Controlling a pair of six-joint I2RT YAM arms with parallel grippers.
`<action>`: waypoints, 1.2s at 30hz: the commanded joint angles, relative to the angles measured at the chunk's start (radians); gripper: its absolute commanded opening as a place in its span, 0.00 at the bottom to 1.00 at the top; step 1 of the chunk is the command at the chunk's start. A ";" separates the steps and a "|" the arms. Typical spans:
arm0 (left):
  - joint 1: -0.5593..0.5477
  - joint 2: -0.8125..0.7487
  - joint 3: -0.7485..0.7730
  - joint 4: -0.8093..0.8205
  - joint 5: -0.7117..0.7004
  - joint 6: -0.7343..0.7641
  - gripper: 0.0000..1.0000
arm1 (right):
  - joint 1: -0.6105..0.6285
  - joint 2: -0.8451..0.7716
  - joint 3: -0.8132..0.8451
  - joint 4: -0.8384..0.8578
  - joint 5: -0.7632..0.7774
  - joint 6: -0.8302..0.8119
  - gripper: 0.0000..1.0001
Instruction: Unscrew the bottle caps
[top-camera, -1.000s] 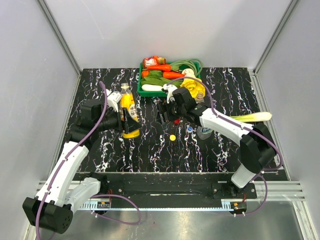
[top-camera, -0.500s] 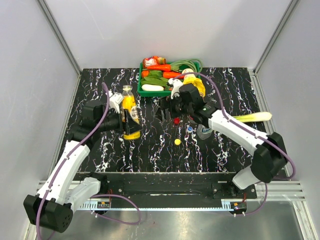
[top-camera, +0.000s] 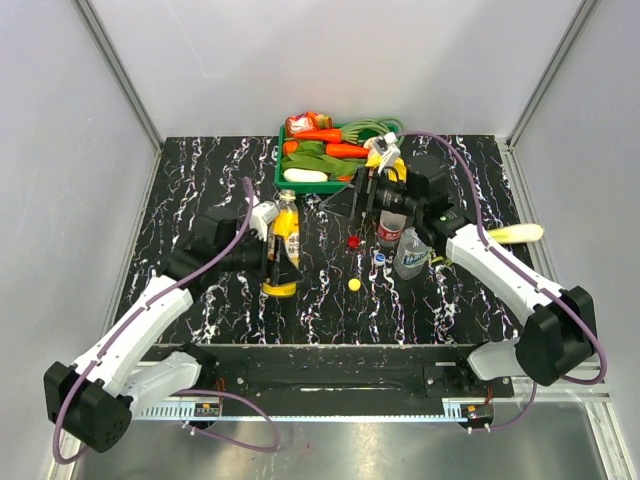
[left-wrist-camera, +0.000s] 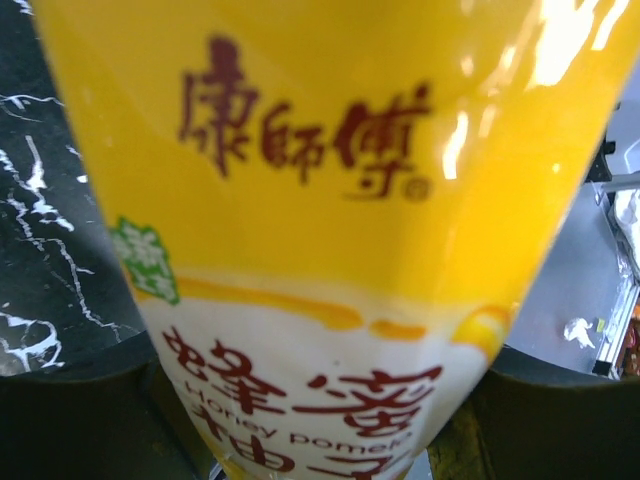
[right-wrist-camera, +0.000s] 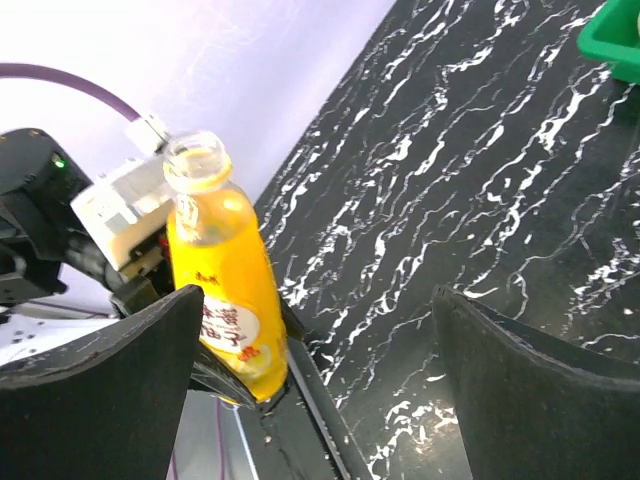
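The orange-yellow juice bottle (top-camera: 286, 240) is held tilted in the air with an open mouth, left of centre. My left gripper (top-camera: 274, 262) is shut on its lower body; its label fills the left wrist view (left-wrist-camera: 330, 200). The right wrist view shows the bottle (right-wrist-camera: 222, 290) uncapped. The yellow cap (top-camera: 353, 284), red cap (top-camera: 353, 241) and blue cap (top-camera: 379, 258) lie loose on the table. The red-label bottle (top-camera: 390, 228) and blue-label bottle (top-camera: 411, 254) stand to the right of the caps. My right gripper (top-camera: 355, 203) is open and empty, raised near the tray's front edge (right-wrist-camera: 320, 380).
A green tray (top-camera: 297, 186) of toy vegetables stands at the back centre; its corner shows in the right wrist view (right-wrist-camera: 615, 45). A pale leek (top-camera: 515, 234) lies at the right edge. Grey walls enclose the black marbled table (top-camera: 200, 160).
My left gripper has carried the juice bottle right, toward the centre. My right gripper has drawn back from the caps toward the tray. The yellow cap has shifted slightly nearer and now rests.
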 joint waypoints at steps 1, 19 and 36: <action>-0.075 0.027 0.014 0.051 -0.042 0.013 0.15 | -0.017 -0.013 -0.032 0.217 -0.173 0.143 1.00; -0.292 0.104 0.112 0.077 -0.102 0.032 0.19 | -0.017 -0.034 -0.037 0.277 -0.257 0.205 0.98; -0.332 0.130 0.143 0.083 -0.128 0.033 0.20 | -0.017 -0.036 -0.059 0.282 -0.300 0.254 0.27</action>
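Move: The left hand grips the forward-tilted yellow bottle; the open right gripper, where its mouth is taken, waits about 12 cm to the right, 11 cm ahead and 10 cm higher. From the right hand, the uncapped mouth is some 11 cm to the left, about level in depth and height. Down on the table, some 29 cm below it, the red cap lies 6 cm right and 6 cm ahead, the yellow cap 6 cm right and 5 cm back. Left carries the bottle about 6 cm right and somewhat back; right draws back 4 cm, rising, fingers half-closing towards its mouth. ##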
